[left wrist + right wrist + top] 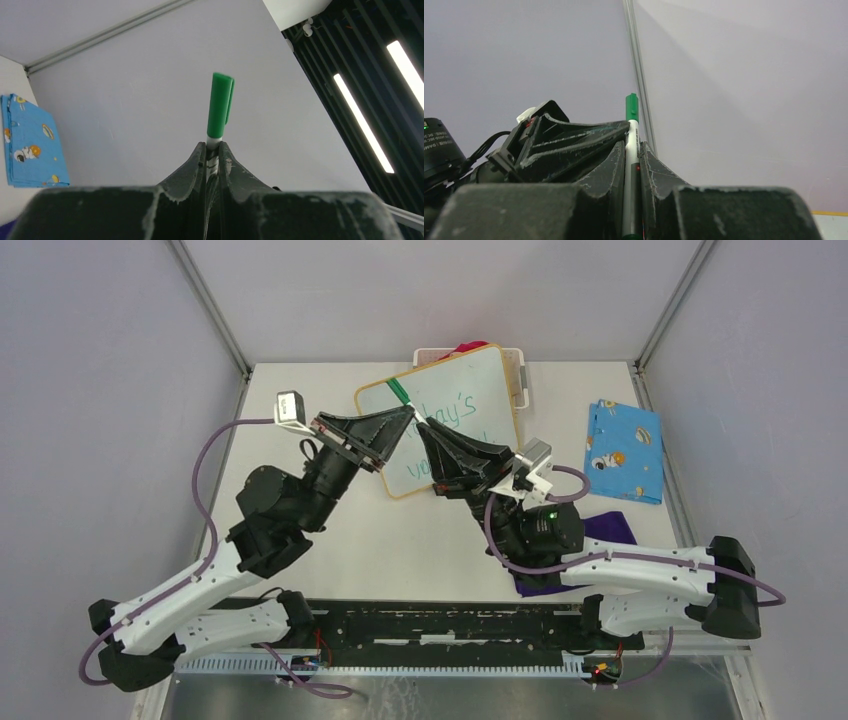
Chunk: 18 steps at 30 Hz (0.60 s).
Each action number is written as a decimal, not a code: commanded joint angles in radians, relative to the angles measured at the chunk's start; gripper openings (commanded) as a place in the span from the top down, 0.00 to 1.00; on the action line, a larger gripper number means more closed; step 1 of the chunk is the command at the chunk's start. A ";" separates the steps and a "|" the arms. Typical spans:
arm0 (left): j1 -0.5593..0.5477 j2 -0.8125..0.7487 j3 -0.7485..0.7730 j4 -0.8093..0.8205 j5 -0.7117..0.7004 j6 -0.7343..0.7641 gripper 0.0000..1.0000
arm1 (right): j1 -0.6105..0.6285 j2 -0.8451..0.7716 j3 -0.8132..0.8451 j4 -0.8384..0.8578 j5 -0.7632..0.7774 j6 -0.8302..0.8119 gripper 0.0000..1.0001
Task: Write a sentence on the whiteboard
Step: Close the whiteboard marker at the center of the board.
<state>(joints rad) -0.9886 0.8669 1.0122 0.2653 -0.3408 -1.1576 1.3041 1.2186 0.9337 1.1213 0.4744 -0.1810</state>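
Observation:
The whiteboard [487, 375] lies tilted at the back middle of the table, its light-wood frame showing. The sentence [455, 415] is green handwriting in two lines, partly hidden by both grippers. A green-capped marker [398, 390] is held over the board by both grippers at once. My left gripper [410, 416] is shut on the marker [220, 105] on its white barrel just below the cap, seen in the left wrist view [213, 150]. My right gripper [426, 427] is shut on the marker's barrel [631, 135] further down, its fingertips [645, 150] pressed against it.
A white basket [517, 368] with something red [470, 346] in it stands behind the board. A blue patterned cloth [625, 450] lies at the right, and a purple cloth [612, 528] lies under the right arm. The enclosure's walls stand close around the table.

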 commanded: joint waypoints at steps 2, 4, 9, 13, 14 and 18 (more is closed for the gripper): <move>-0.098 0.048 -0.046 -0.109 0.170 0.048 0.98 | -0.003 0.039 0.077 -0.059 -0.062 -0.001 1.00; -0.099 0.033 -0.062 -0.110 0.154 0.040 0.98 | -0.003 0.039 0.081 -0.066 -0.063 -0.007 1.00; -0.099 -0.048 -0.072 -0.182 0.099 0.103 0.88 | -0.003 -0.019 0.036 -0.098 -0.039 -0.028 1.00; -0.098 -0.140 -0.085 -0.298 0.030 0.143 0.40 | -0.004 -0.094 -0.018 -0.166 -0.030 -0.031 1.00; -0.099 -0.166 -0.093 -0.323 0.014 0.145 0.31 | -0.003 -0.118 -0.034 -0.181 -0.027 -0.031 1.00; -0.098 -0.251 -0.109 -0.423 -0.032 0.158 0.02 | -0.004 -0.210 -0.117 -0.253 -0.009 -0.028 1.00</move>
<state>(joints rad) -1.0843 0.6838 0.9115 -0.0063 -0.3347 -1.0630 1.3014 1.1061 0.8715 0.9295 0.4610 -0.2047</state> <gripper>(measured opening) 0.876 0.173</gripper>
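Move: The capped marker is pinched by both hands high over the table: its middle is roughly 1 cm back, 1 cm right and 1 cm below the left hand, and about 1 cm ahead, left and above the right hand. From the left hand, the whiteboard's middle lies some 22 cm ahead and 4 cm right, and the black clip about 7 cm ahead and 3 cm right, both around 45 cm below. Left hand opens off the marker, sinking about 6 cm and drawing back; right keeps hold, lowering 3 cm. ##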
